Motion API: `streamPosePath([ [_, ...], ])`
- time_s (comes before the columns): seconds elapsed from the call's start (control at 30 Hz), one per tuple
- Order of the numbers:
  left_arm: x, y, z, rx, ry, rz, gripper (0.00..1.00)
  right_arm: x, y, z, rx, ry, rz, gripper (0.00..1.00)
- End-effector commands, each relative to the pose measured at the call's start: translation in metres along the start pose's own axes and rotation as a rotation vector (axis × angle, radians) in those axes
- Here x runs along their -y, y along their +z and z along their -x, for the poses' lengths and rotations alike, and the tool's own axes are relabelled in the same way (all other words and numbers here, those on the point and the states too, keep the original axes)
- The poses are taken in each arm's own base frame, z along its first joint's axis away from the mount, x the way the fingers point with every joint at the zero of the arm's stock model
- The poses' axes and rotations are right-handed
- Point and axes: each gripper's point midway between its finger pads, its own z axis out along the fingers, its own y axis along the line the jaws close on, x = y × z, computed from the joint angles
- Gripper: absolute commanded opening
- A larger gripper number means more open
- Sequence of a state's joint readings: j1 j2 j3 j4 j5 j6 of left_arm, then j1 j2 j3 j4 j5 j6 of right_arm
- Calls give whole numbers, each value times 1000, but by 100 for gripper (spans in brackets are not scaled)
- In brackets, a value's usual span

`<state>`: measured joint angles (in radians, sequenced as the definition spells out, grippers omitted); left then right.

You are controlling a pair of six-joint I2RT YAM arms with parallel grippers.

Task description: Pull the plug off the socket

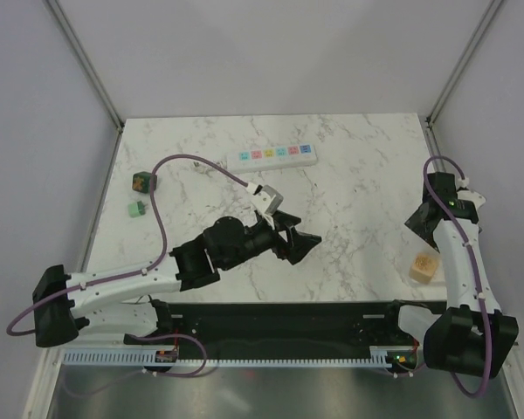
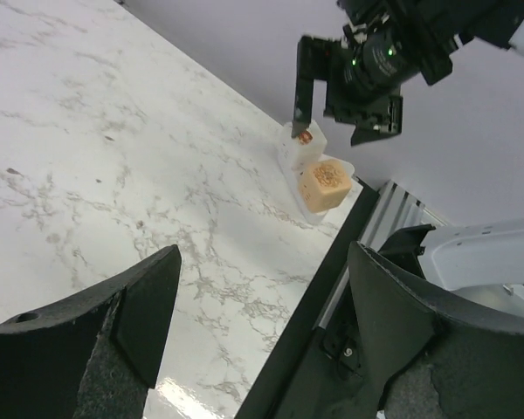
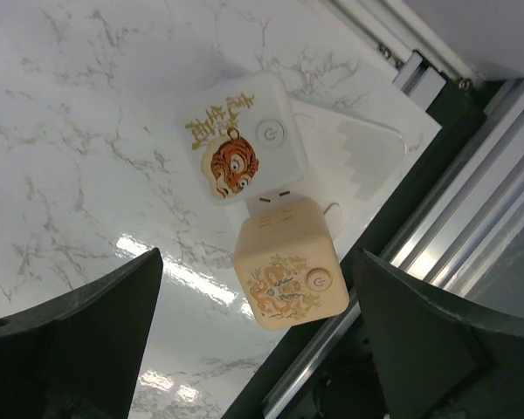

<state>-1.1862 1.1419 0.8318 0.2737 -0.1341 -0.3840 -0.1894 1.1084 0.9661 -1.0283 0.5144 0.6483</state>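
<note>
A long white pill box with pastel lids lies at the far middle of the table. A dark green cube with an orange mark sits on the table at the far left, apart from the pill box. My left gripper (image 1: 299, 231) is open and empty over the table's middle, well short of both; in the left wrist view it (image 2: 262, 297) faces the right side, and the beige cube and the white tiger-print cube show there. My right gripper (image 1: 417, 225) is open and empty at the right edge, shown also in the right wrist view (image 3: 255, 288).
A small bright-green block (image 1: 136, 209) lies near the dark green cube. A beige cube (image 3: 290, 271) and a white tiger-print cube (image 3: 244, 140) lie on a flat white block (image 3: 367, 161) under my right gripper, by the table's near right edge (image 3: 402, 227). The left arm's purple cable (image 1: 162, 218) loops over the table.
</note>
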Motion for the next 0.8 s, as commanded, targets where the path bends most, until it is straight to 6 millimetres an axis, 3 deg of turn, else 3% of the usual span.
streamPosePath([
  [0.0,-15,-14,8,32,71,40,85,2,6,-33,-132,-9,-10,98],
  [0.17,-17,-25,12,59,66,39,85,15,10,-42,-130,-15,-57,98],
  [0.33,-17,-30,15,74,62,41,86,15,11,-46,-144,-25,-56,98],
  [0.77,-19,-37,28,108,65,55,86,0,35,-53,-175,-52,-51,93],
])
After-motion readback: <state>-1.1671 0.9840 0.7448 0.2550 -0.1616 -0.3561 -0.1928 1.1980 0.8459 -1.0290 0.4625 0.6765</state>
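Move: The orange block the right hand goes for stands about 9 cm below its fingers, some 4 cm back towards the base and 2 cm to the right. The tiger-printed white block sits about 8 cm farther out than the orange one and 4 cm to its right; the white plate lies some 6 cm right of the orange block. From the left hand, the orange block is roughly 36 cm to the right, level fore and aft, and 24 cm lower. With its fingers wide open, the right hand comes down about 5.5 cm in all towards the orange block, first drawing back some 2.5 cm and a little left, then pausing briefly before sinking straight on, while the wrist tips some 10 degrees so that the fingers point more steeply down around the block's top. Meanwhile the empty left hand drifts about 3.5 cm to the left, away from the blocks, still open; whether the right fingers touch the orange block can't be seen. ##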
